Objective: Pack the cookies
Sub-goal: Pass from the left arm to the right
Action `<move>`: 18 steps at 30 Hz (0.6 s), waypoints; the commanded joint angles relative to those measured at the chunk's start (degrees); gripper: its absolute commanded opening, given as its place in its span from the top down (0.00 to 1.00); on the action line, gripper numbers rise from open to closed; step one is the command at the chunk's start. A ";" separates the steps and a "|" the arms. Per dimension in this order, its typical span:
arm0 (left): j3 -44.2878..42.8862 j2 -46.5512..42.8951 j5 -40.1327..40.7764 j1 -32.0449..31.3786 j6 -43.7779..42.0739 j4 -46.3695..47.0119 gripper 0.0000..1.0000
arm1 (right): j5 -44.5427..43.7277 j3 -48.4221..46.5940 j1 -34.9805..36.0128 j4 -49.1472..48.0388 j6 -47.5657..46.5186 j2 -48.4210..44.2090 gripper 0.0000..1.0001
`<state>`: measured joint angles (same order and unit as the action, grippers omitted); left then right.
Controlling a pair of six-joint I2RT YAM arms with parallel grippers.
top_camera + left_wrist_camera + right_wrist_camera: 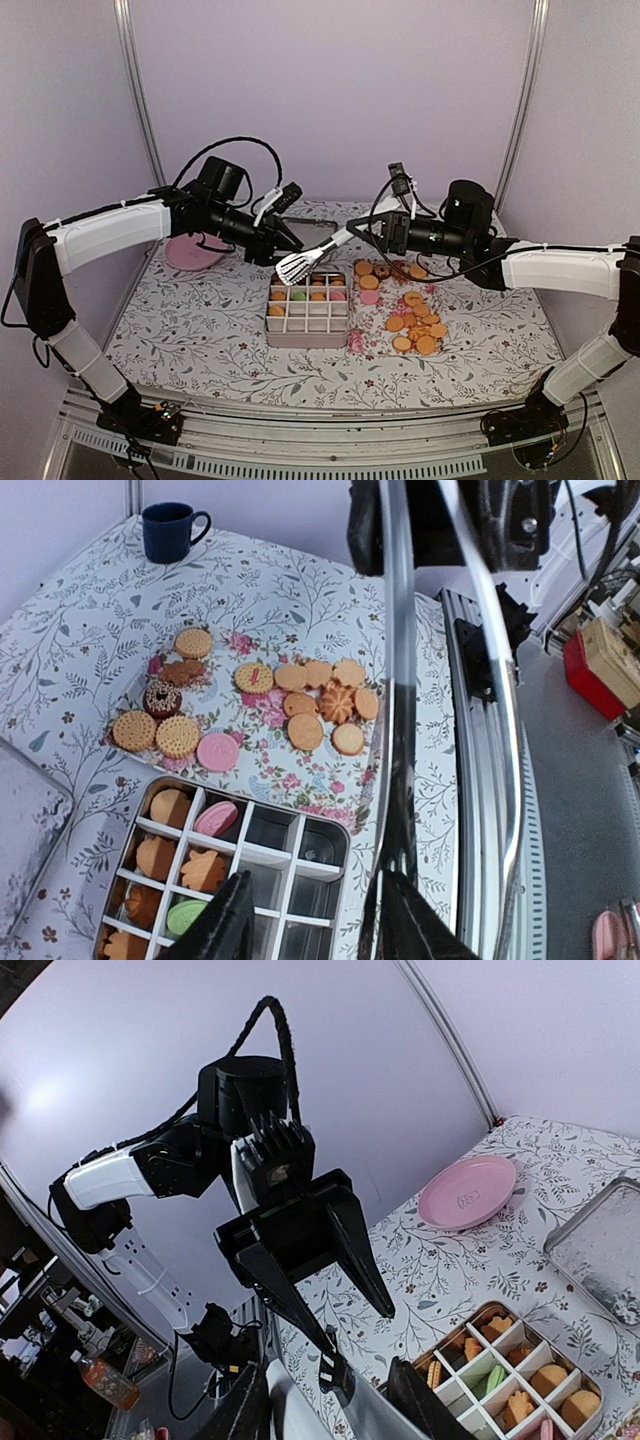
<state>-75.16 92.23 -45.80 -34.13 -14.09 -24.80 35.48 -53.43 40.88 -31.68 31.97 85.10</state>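
Note:
Loose cookies [412, 318] lie on a floral tray [385, 345] right of a divided tin [308, 303]; several of its cells hold cookies [205, 870]. Silver tongs [300, 264] hang over the tin's far edge. My right gripper [357, 232] is closing on their handle [295, 1405], which is between its fingers. My left gripper [283, 245] stands open beside the tongs' other end, and the metal arms [398, 690] run past its right finger [410, 920]. The right wrist view shows the left gripper [345, 1280] with its jaws apart.
A pink plate [193, 252] sits at the back left. A blue mug [170, 530] stands beyond the tray. A clear lid [25, 810] lies beside the tin. The table's aluminium front rail [480, 740] runs close to the tray.

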 commanded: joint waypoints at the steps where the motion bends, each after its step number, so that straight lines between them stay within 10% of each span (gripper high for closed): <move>1: -2.75 -2.47 2.20 -0.06 -1.12 -3.09 0.53 | -3.98 0.95 0.34 4.01 -5.74 -4.44 0.60; 11: -5.35 -4.07 4.14 0.66 -0.97 -6.58 0.02 | -13.27 4.69 0.34 13.67 -13.20 -12.82 0.61; 18: -6.16 -5.45 4.08 2.77 -0.06 -8.18 0.01 | -19.59 7.68 0.37 19.93 -16.56 -18.59 0.62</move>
<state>-79.53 88.44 -41.95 -33.10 -14.72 -31.03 21.12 -46.98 40.93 -15.49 18.52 70.06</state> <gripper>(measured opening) 0.992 0.386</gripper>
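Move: The tongs, already held in the right hand, slant left and down, so their head lies about 13 cm left, 6 cm below and 2 cm back of it. From the left hand, which is part open beside the head, that head is some 3 cm back and 1 cm right. The cookie box sits about 11 cm left of and 26 cm below the right hand, level with it. The loose cookies are roughly 10 cm right of that hand and 29 cm down, and level with it. The right hand keeps its grip on the tongs and draws them rightward out of the left hand's reach, about 5.5 cm, gathering speed, while its wrist swings clockwise and dips the tongs' head, some 20 degrees in all. The left hand spreads its already part-open fingers to full width and backs off upward about 3.5 cm, easing slightly left, away from the tongs' head. ##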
